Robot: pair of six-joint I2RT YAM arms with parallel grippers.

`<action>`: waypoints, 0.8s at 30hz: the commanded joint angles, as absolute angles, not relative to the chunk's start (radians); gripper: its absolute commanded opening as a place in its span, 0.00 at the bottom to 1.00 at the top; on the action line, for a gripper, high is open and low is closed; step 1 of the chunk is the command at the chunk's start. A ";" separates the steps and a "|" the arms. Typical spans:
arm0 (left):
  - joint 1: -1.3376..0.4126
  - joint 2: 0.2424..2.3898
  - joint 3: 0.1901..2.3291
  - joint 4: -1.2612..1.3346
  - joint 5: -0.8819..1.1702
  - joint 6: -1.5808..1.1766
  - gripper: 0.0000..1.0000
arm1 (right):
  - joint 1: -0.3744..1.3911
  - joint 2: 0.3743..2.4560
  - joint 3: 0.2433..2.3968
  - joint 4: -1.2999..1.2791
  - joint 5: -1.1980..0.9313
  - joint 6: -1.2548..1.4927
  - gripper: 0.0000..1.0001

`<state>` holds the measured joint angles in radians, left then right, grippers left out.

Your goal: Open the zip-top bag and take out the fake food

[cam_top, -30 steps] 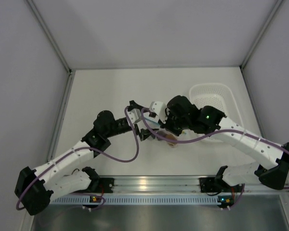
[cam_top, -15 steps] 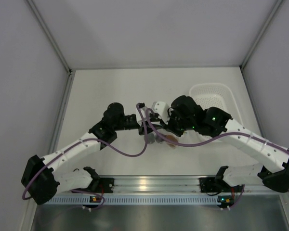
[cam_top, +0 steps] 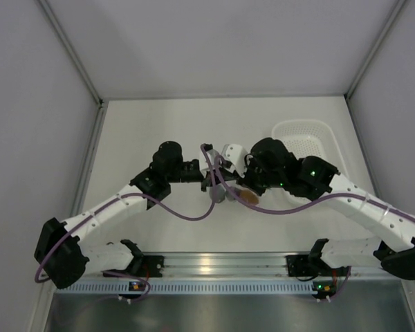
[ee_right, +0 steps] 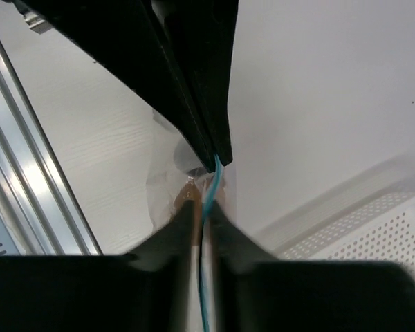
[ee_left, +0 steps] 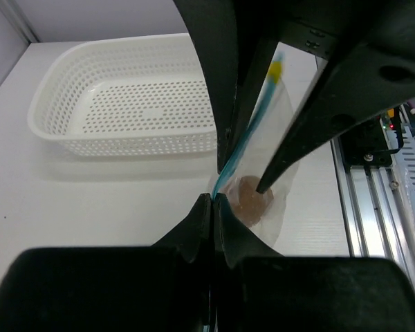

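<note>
The zip-top bag [ee_left: 280, 149] hangs clear and crinkly between my two grippers, its light blue zip strip [ee_left: 252, 128] running edge-on between them. A rounded orange-brown piece of fake food [ee_left: 251, 201] sits low inside it; in the top view it shows as an orange patch [cam_top: 247, 197]. My left gripper [ee_left: 214, 198] is shut on the strip's near end. My right gripper [ee_right: 205, 206] is opening around the same strip [ee_right: 213, 181] from the opposite side, tips close to the left gripper's fingers [ee_right: 194, 90]. In the top view, left gripper [cam_top: 209, 180] and right gripper [cam_top: 235, 178] meet over the bag [cam_top: 229, 196].
A white perforated basket [cam_top: 304, 135] stands at the back right, just beyond the right arm; the left wrist view shows it too [ee_left: 124, 104]. The aluminium rail [cam_top: 214, 266] runs along the near edge. A purple cable [cam_top: 214, 173] loops over the bag area.
My left gripper has moved right to the bag and shut on the zip strip. The right arm has shifted slightly right, its gripper now opening around the strip.
</note>
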<state>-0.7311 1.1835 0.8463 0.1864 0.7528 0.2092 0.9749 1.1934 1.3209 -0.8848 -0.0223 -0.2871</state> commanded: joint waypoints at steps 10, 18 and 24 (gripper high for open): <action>-0.730 1.143 0.904 0.167 0.692 0.170 0.00 | 0.934 0.827 1.080 -0.404 0.297 -0.059 0.59; -0.723 1.086 0.925 0.195 0.695 0.056 0.00 | 0.805 0.533 0.836 -0.294 0.141 0.078 0.93; -0.700 1.066 0.927 0.251 0.808 0.005 0.00 | 0.801 0.425 0.813 -0.284 0.005 0.132 0.88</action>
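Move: My right fingers are pinching the blue zip some 3 cm to the right of my left fingers. The zip's yellow end lies about 6 cm to the right and 2 cm back of my right hand, at its height, and 9 cm right and 3 cm back of my left. From my right hand, the brown food is 2 cm back, 3 cm right and some 9 cm below; the white basket is about 24 cm right, 12 cm ahead and 12 cm down. I open my right fingers wide, let go of the zip and pull away to the right and up, about 9 cm across and 7 cm up, arcing forward and then back while they swing some 40 degrees from steeply down to nearly level, leftward, facing the yellow end. My left hand keeps its pinch on the zip, dips slightly, then lifts it about 4 cm. ##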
